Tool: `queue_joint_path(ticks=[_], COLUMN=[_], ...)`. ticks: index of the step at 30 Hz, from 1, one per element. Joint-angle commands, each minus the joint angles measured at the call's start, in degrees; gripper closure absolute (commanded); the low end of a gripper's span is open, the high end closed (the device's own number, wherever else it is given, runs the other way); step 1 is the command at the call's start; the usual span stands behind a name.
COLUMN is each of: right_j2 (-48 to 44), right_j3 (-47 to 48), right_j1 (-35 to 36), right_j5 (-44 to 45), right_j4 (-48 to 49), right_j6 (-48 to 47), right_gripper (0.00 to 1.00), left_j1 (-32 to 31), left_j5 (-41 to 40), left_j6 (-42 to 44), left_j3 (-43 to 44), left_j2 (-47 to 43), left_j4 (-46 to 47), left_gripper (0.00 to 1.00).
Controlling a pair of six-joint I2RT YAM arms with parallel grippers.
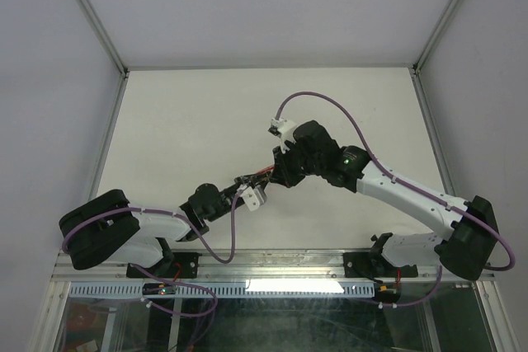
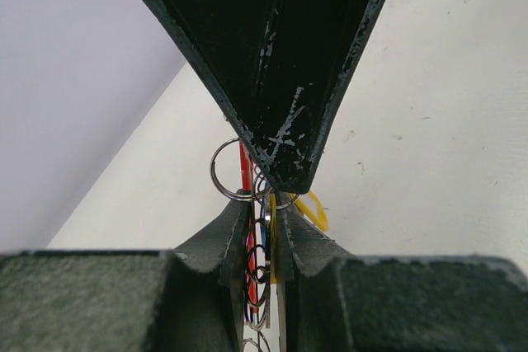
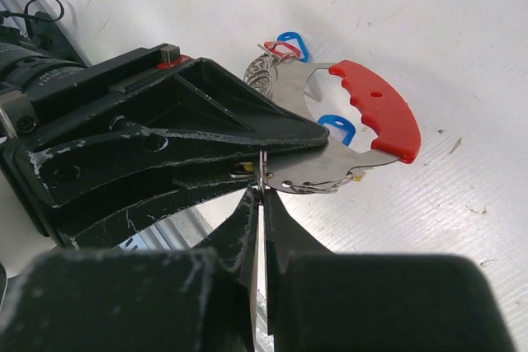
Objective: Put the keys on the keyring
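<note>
The keyring [image 3: 379, 113], a red arc on a grey metal bar, hangs above the white table with my left gripper [image 3: 318, 134] shut on its grey part. Between the left fingers [image 2: 227, 241] I see the red strip, thin wire rings and a yellow tag [image 2: 312, 210]. Blue-tagged keys [image 3: 337, 126] hang at the keyring, and another blue tag [image 3: 290, 41] lies beside a cluster of rings. My right gripper [image 3: 262, 194] is shut on a thin split ring of one key, right against the keyring's bar. Both grippers meet tip to tip [image 1: 261, 177].
The white table [image 1: 190, 121] stretches away behind the grippers, enclosed by pale walls and metal corner posts [image 1: 91, 14]. An aluminium rail [image 1: 272, 261] runs along the near edge by the arm bases. The right arm's purple cable [image 1: 330, 105] loops over the table.
</note>
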Motion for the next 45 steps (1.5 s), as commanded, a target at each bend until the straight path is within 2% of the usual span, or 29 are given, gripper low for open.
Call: queue_joint_path(ticks=[1,4,7,9,15,24,29,35,41,45], right_j2=[-3.78,-4.13,-3.77,-3.60,-3.95,-2.36,-0.73,1.99,6.66,8.32], right_j3=[0.59,0.61,1.81,2.55,4.07,9.27,12.70,15.67,21.76,22.69], right_j1=[0.25,0.27,0.17,0.08,-0.14,-0.79,-0.97,-1.00,-0.97,-0.84], right_j5=[0.59,0.69,1.03,1.10,2.54,4.23,3.10,1.97,2.88,1.24], right_j4=[3.08,2.52,0.97,0.24,-1.12,-11.84,-18.67,-25.47,-35.39,-37.44], right_j6=[-2.34,-4.22,-6.32,-6.86,-8.20,-15.06,-17.96,-23.46,-26.72,-28.64], right_gripper=[1.00,1.00,1.00,1.00,1.00,1.00,1.00,1.00,1.00,1.00], left_j1=[-0.71,-0.71,-0.71,-0.71,-0.71,-0.71,-0.71,-0.63,-0.62,-0.53], left_j5=[-2.47,-2.57,-2.73,-2.48,-0.70,3.82,2.86,5.04,8.70,8.15], left_j6=[1.51,1.43,1.33,1.26,1.19,-1.57,-2.81,-6.11,-8.20,-9.59], left_j3=[1.24,1.40,1.60,1.56,1.52,-0.01,-0.44,-2.96,-2.78,-3.04], left_j2=[-0.50,-0.28,-0.03,0.08,0.04,-0.71,-0.72,-2.60,-4.48,-4.61], left_j4=[-1.34,-1.37,-1.54,-1.55,-1.42,3.18,4.73,11.39,10.60,12.26], left_gripper=[1.00,0.99,0.80,0.72,0.59,0.59,0.58,0.57,0.61,0.64])
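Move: Between the left fingertips sits the keyring's metal plate, its middle about 1 cm back, 1 cm right and 1 cm below that hand. Its red handle is some 3 cm ahead, 1 cm left and 2 cm lower, and the blue and red tags hang some 2 cm back, 2 cm left and 5 cm below. From the right hand, already shut on metal at the plate's edge, the plate's middle lies about 3 cm ahead, 2 cm left and 5 cm below. Letting go of the plate, the left hand opens its fingers to a bit under half, then eases back about 3 cm and, late on, up about as much. The right hand keeps its shut pinch on the metal at the plate's edge and draws the keyring some 6 cm to the right, rising 2 cm and sinking again on the way, while its fingers tip steeper downwards and turn counter-clockwise, some 30 degrees in all. ##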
